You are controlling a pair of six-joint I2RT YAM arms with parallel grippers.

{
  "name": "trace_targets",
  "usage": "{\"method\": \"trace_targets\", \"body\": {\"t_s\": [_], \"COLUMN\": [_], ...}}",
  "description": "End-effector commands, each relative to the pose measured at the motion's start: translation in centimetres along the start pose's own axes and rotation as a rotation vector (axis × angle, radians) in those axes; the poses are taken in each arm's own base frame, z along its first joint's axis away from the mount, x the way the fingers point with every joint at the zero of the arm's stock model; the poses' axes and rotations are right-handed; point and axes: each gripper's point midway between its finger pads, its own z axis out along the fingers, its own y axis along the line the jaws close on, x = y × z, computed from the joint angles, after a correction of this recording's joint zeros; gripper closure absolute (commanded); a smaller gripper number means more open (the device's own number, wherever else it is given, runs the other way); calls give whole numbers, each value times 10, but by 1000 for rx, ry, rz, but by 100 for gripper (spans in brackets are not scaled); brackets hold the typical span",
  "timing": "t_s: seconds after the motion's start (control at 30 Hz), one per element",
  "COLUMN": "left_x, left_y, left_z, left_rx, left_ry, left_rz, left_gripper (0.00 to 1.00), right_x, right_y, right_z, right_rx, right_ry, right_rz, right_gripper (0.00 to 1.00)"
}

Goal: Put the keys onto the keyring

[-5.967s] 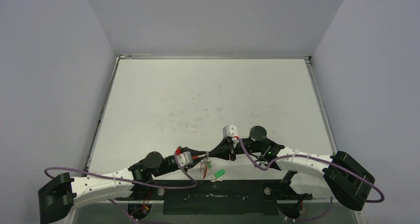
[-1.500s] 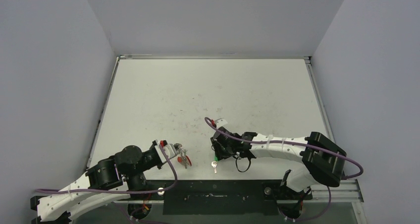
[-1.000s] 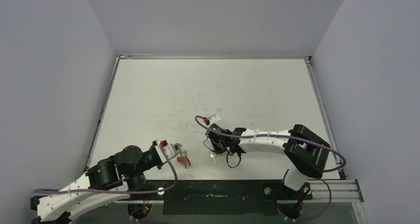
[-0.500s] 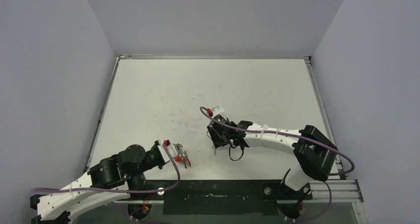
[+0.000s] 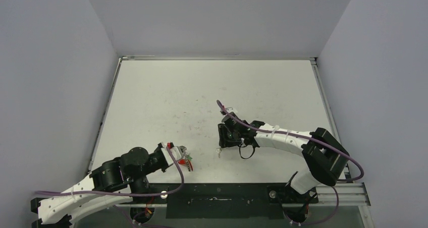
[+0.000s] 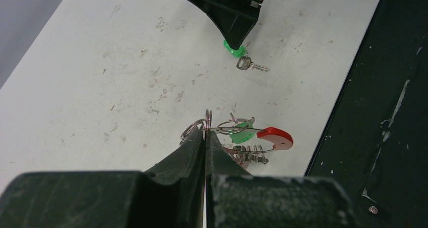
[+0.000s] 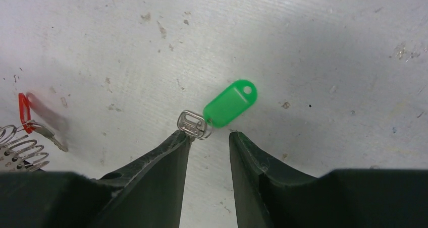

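Observation:
My left gripper (image 6: 206, 133) is shut on the thin wire of the keyring (image 6: 275, 138), which hangs well above the table near the front edge. The ring shows its red sleeve, its silvery coil (image 6: 250, 155) and one green-headed key (image 6: 241, 135) threaded on it. From above, the keyring (image 5: 188, 160) sits at the left gripper (image 5: 181, 154). A second key (image 7: 228, 104) lies flat on the table, with a green head and a silvery metal part. My right gripper (image 7: 209, 136) stands open right over it. The left fingertip (image 7: 182, 137) touches the key's metal and nothing is between the jaws.
The black front rail (image 6: 383, 117) runs close to the right of the keyring. The white table (image 5: 212, 92) is scuffed with small dark marks. Grey walls enclose it on three sides. The right arm's cable (image 5: 282, 134) loops over that arm.
The right wrist has swung away from the front edge, and its jaws have opened wider. The loose key now lies much farther from the rail. The left arm has moved left and up.

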Motion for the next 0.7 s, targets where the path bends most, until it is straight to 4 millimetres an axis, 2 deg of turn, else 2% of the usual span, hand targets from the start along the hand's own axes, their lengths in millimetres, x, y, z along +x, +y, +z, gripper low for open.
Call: {"method": "trace_targets", "body": {"t_s": [0.0, 0.17, 0.43, 0.67], "left_x": [-15, -14, -14, -13], "left_y": [2, 1, 1, 1], "left_z": [-1, 1, 1, 1], "left_rx": [0, 4, 7, 5], "left_ry": [-44, -31, -26, -26], "left_rz": [-3, 1, 4, 4], "left_gripper": [100, 100, 100, 100], "right_x": [1, 11, 16, 9], "right_y": [7, 13, 14, 8], "right_z": [4, 16, 27, 19], "right_rx": [-85, -140, -149, -117], "right_ry": [2, 32, 47, 23], "right_rz": [139, 211, 244, 209], "right_gripper": [64, 65, 73, 92]}}
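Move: The small ring joining the loose green tag to its key lies about 1 cm back, 1 cm left and 3 cm below the right hand. The tag is some 2 cm ahead of that ring and the key about 3 cm behind it, both in line with it. The keyring in the left gripper hangs roughly 12 cm left, 9 cm back and 9 cm up from the right hand. From the left hand, the small ring is about 13 cm right, 6 cm ahead and 17 cm down. Lower the right gripper about 3 cm onto the small ring between green tag and key, easing back some 1.5 cm and finishing with a slight shift left. Turn the wrist about 15 degrees on the way, so the fingers point less forward and more to the left, then close the fingertips to pinch the ring. ##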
